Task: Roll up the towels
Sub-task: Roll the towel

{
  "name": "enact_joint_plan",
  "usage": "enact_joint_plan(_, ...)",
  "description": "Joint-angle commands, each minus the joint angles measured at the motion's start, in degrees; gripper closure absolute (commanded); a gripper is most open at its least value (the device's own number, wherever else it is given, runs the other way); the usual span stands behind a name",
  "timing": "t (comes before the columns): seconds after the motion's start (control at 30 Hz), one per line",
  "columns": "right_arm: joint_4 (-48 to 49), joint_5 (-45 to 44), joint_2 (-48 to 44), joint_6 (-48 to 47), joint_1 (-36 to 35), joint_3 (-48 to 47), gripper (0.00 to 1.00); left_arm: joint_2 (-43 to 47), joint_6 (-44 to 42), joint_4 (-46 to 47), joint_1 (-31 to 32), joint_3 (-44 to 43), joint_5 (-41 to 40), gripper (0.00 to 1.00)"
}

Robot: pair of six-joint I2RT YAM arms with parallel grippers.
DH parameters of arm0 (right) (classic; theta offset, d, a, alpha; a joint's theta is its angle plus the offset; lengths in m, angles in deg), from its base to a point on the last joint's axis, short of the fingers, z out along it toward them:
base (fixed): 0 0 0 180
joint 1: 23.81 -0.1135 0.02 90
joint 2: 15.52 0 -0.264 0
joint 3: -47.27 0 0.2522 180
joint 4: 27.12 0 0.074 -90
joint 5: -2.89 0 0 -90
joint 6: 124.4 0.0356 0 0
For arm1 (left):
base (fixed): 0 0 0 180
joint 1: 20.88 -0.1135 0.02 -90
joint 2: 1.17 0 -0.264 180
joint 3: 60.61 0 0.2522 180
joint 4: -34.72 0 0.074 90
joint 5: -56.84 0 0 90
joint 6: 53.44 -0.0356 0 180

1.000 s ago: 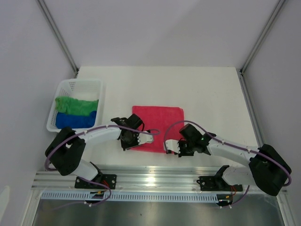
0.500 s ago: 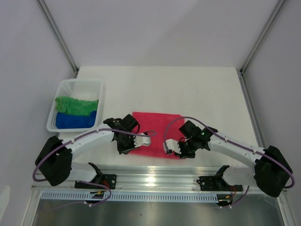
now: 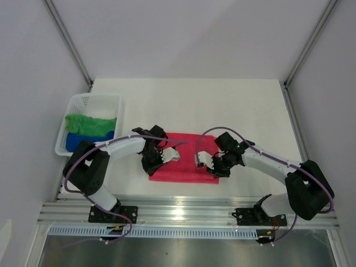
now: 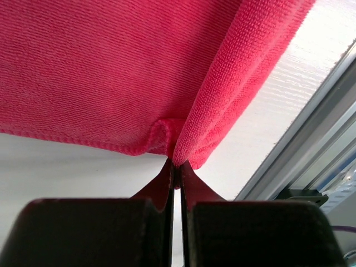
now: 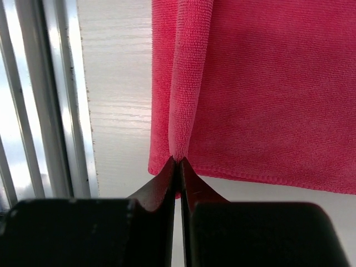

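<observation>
The pink-red towel [image 3: 183, 167] lies spread near the table's front edge. A fold of its near edge stands lifted at both sides. My left gripper [image 3: 155, 165] is shut on the fold at the towel's left side; the left wrist view has the fingertips [image 4: 175, 164] pinching red cloth [image 4: 111, 72]. At the right side my right gripper [image 3: 214, 168] pinches the same fold, with its tips [image 5: 179, 161] closed on a ridge of the towel [image 5: 267, 83]. The green towel [image 3: 89, 123] and the blue towel [image 3: 83, 142] lie rolled in the basket.
The white mesh basket [image 3: 92, 100] stands at the table's left edge. An aluminium rail [image 3: 183, 210] runs along the near edge just in front of the towel, showing in both wrist views [image 4: 311, 139] [image 5: 39, 100].
Both grippers have moved up slightly with the towel's near edge pinched, drawing it up. The red towel now looks shorter from front to back.
</observation>
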Motion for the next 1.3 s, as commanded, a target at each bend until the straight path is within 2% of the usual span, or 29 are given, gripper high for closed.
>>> enact_joint_plan(0.0, 2.6, -0.1, 1.1, -0.1, 1.4, -1.0, 0.94, -2.5, -0.6, -0.1, -1.1, -2.9, 0.3, 0.99)
enact_joint_plan(0.17, 6.9, -3.1, 1.2, 3.4, 1.6, -0.4, 0.87, -6.1, 0.6, -0.6, -2.2, -4.7, 0.2, 0.98)
enact_joint_plan(0.23, 9.2, -7.8, -0.6, 5.0, 1.8, 0.2, 0.82, -6.4, 0.8, -0.6, -2.4, -4.8, 0.2, 0.95)
enact_joint_plan(0.3, 10.2, -10.1, -3.8, 6.6, 2.0, 0.6, 0.81, -6.1, 0.9, -0.5, -2.5, -5.1, 0.5, 0.93)
enact_joint_plan(0.33, 11.4, -11.2, -5.2, 7.3, 2.3, 0.7, 0.72, -6.0, 1.0, -0.5, -2.6, -5.1, 0.6, 0.92)
enact_joint_plan(0.37, 11.9, -11.4, -6.7, 8.1, 2.6, 0.9, 0.67, -5.9, 1.1, -0.6, -2.5, -5.5, 0.8, 0.92)
enact_joint_plan(0.4, 11.7, -11.2, -9.2, 8.4, 2.6, 0.9, 0.56, -5.7, 1.3, -0.7, -2.6, -5.6, 1.0, 0.92)
enact_joint_plan(0.43, 11.1, -10.2, -10.4, 7.9, 2.2, 0.9, 0.55, -5.7, 1.6, -0.6, -2.5, -5.7, 1.0, 0.91)
enact_joint_plan(0.67, 11.0, -9.9, -17.4, 5.0, -5.3, 5.2, 0.54, -4.1, 4.3, 1.0, -2.7, -7.0, -0.3, 0.65)
enact_joint_plan(0.8, 12.7, -13.3, -17.2, 5.8, -9.2, 8.3, 0.54, -1.9, 5.7, 1.2, -4.0, -8.9, -1.6, 0.61)
enact_joint_plan(0.87, 13.1, -15.1, -17.1, 6.4, -10.8, 9.1, 0.54, 0.6, 5.4, 0.5, -4.6, -9.0, -1.6, 0.53)
enact_joint_plan(0.97, 13.9, -15.8, -16.6, 6.7, -11.4, 10.1, 0.54, 4.6, 4.1, -0.8, -5.2, -9.0, -1.5, 0.5)
enact_joint_plan(1.03, 14.0, -16.0, -16.2, 6.7, -11.8, 9.9, 0.53, 6.4, 3.1, -1.6, -5.2, -9.0, -1.0, 0.45)
enact_joint_plan(1.2, 14.1, -15.8, -15.0, 7.0, -12.6, 9.7, 0.53, 10.0, 4.0, -3.9, -5.0, -9.5, -1.4, 0.48)
enact_joint_plan(1.27, 14.5, -15.4, -15.3, 7.1, -13.3, 10.3, 0.53, 12.4, 3.5, -3.9, -3.1, -7.2, -0.6, 0.5)
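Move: Both hands still pinch the near corners of the red towel, its near edge already turned over between them; the flat sheet's left border, where the left hand lays its corner, is about 2 cm ahead and 1 cm below it. The sheet's right border lies some 3 cm ahead of the right hand, 2 cm below. The folded edge's middle is level with both, about 13 cm right of the left hand and 13 cm left of the right. The sheet's middle lies about 8 cm ahead and 14 cm right of the left hand. The left hand eases the pinched corner forward and slightly down onto the towel, opens its fingers to let go, then goes on forward to about 5 cm from where it began and lifts clear, its tips swinging a little forward. The right hand carries its corner forward, opens about halfway and rises clear some 5 cm ahead, then sweeps back and down to hover open over the fold's right end, fingers tilted about 20 degrees farther forward. ##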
